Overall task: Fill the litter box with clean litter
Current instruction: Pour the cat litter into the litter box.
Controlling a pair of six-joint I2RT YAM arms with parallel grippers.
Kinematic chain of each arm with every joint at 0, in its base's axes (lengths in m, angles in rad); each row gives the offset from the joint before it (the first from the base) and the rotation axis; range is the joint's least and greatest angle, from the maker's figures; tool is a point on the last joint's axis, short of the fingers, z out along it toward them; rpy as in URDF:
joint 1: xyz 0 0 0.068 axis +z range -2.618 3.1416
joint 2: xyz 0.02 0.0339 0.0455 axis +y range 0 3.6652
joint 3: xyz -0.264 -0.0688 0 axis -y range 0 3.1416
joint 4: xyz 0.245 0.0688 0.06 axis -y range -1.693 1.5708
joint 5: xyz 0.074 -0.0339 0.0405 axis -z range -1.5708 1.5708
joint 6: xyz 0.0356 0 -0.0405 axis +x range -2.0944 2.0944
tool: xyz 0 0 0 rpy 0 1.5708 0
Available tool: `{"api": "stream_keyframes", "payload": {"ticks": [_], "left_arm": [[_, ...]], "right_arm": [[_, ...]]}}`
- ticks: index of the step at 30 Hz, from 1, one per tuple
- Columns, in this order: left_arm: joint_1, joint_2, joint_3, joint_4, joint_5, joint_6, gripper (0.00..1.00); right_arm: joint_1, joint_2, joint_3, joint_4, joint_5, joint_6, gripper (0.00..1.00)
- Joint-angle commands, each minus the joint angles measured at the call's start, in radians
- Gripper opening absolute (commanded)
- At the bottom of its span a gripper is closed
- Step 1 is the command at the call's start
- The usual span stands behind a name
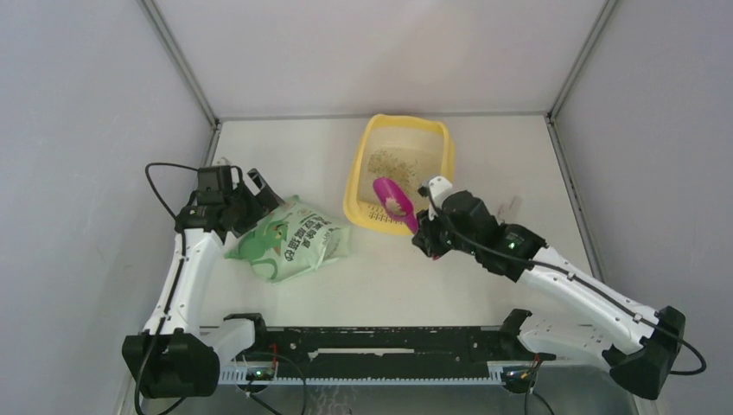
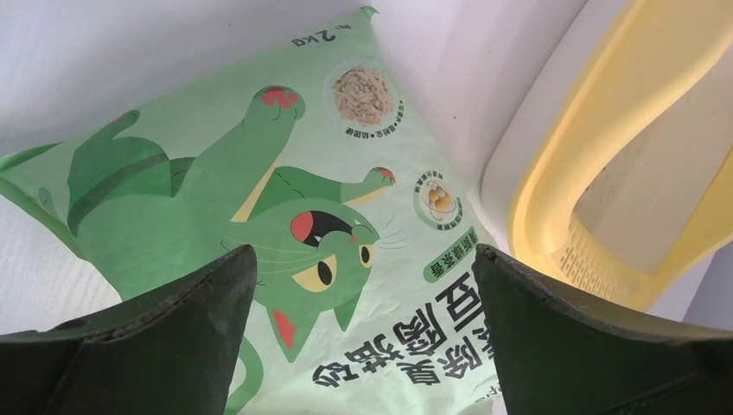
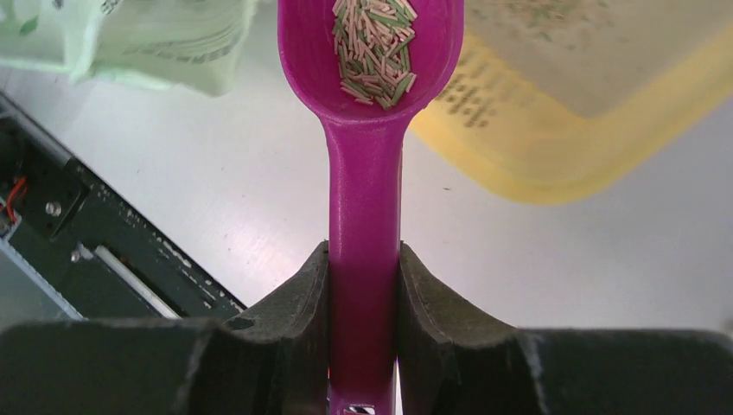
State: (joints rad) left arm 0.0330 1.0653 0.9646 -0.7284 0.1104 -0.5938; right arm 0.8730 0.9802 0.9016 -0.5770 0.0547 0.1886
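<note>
The yellow litter box (image 1: 353,186) stands at the table's back middle, with a thin patch of clean litter (image 1: 393,162) on its floor. My right gripper (image 1: 418,229) is shut on the handle of a magenta scoop (image 1: 391,199). The scoop's bowl hangs over the box's near end, above its grille. In the right wrist view, the scoop (image 3: 364,173) holds tan and green pellets (image 3: 373,47), and the box's near corner (image 3: 553,164) lies to the right, past the bowl. My left gripper (image 2: 363,259) is open just above the green litter bag (image 2: 259,173), with nothing between its fingers.
The green printed bag (image 1: 290,242) lies flat, left of the box, beside its rim (image 2: 553,164). A black rail (image 1: 372,346) runs along the near edge between the arm bases. Grey walls close the left, right and back sides.
</note>
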Motion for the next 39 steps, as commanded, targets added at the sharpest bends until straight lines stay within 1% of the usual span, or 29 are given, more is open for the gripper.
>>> {"api": "stream_keyframes", "payload": {"ticks": [1,4,7,10,12,14,16,17,20,23,26,29,33,35,36,39], "left_arm": [[0.002,-0.025,0.054,0.013,0.018,0.015,1.0],[0.002,-0.025,0.053,0.012,0.026,0.014,1.0],[0.002,-0.031,0.051,0.018,0.033,0.011,1.0],[0.002,-0.034,0.053,0.016,0.044,0.011,1.0],[0.002,-0.038,0.058,0.01,0.041,0.013,1.0],[0.002,-0.044,0.063,0.003,0.038,0.017,1.0],[0.002,-0.05,0.065,0.0,0.042,0.017,1.0],[0.002,-0.052,0.065,-0.002,0.042,0.018,1.0],[0.002,-0.062,0.068,-0.012,0.043,0.021,1.0],[0.002,-0.065,0.075,-0.023,0.041,0.028,1.0],[0.003,-0.068,0.082,-0.031,0.037,0.035,1.0],[0.002,-0.062,0.081,-0.028,0.052,0.028,1.0],[0.002,-0.068,0.07,-0.019,0.057,0.023,1.0],[0.003,-0.075,0.064,-0.019,0.053,0.026,1.0],[0.002,-0.077,0.061,-0.019,0.052,0.025,1.0],[0.002,-0.082,0.054,-0.018,0.056,0.025,1.0]], "right_arm": [[-0.164,0.049,0.153,-0.168,-0.109,-0.013,0.0],[-0.285,0.165,0.303,-0.29,-0.145,-0.033,0.0],[-0.354,0.311,0.447,-0.404,-0.167,-0.035,0.0],[-0.363,0.465,0.616,-0.488,-0.121,-0.038,0.0],[-0.365,0.582,0.749,-0.557,-0.142,-0.054,0.0],[-0.364,0.735,0.924,-0.678,-0.126,-0.078,0.0],[-0.367,0.881,1.09,-0.803,-0.076,-0.085,0.0],[-0.371,0.956,1.151,-0.827,-0.063,-0.082,0.0],[-0.384,1.057,1.26,-0.84,-0.062,-0.069,0.0],[-0.386,1.099,1.267,-0.862,-0.011,-0.057,0.0],[-0.386,1.057,1.208,-0.84,0.018,-0.047,0.0],[-0.382,1.017,1.19,-0.82,0.0,-0.047,0.0],[-0.362,1.019,1.217,-0.844,-0.001,-0.05,0.0],[-0.36,1.012,1.199,-0.803,-0.024,-0.043,0.0],[-0.358,1.016,1.194,-0.791,-0.032,-0.039,0.0],[-0.349,1.05,1.203,-0.829,-0.036,-0.035,0.0]]}}
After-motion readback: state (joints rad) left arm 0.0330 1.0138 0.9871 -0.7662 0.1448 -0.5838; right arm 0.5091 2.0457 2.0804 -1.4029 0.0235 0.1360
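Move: The litter box's middle lies about 22 cm ahead of the right hand, 5 cm to its left and 13 cm lower; that hand already holds the magenta scoop, loaded with litter. The green litter bag is some 32 cm left of the hand and 3 cm ahead, the white clip about 23 cm right and 10 cm ahead, both on the table. From the left hand the box is roughly 13 cm ahead, 34 cm right and 12 cm below. The loaded scoop, still pinched by its handle in the right hand, is carried forward about 17 cm over the litter box, first edging right and up, then swinging down some 8 cm from its highest point. Meanwhile the wrist tips steeply downward, its left side dipping, by over 30 degrees; the hand finally eases back and up about 2 cm. ##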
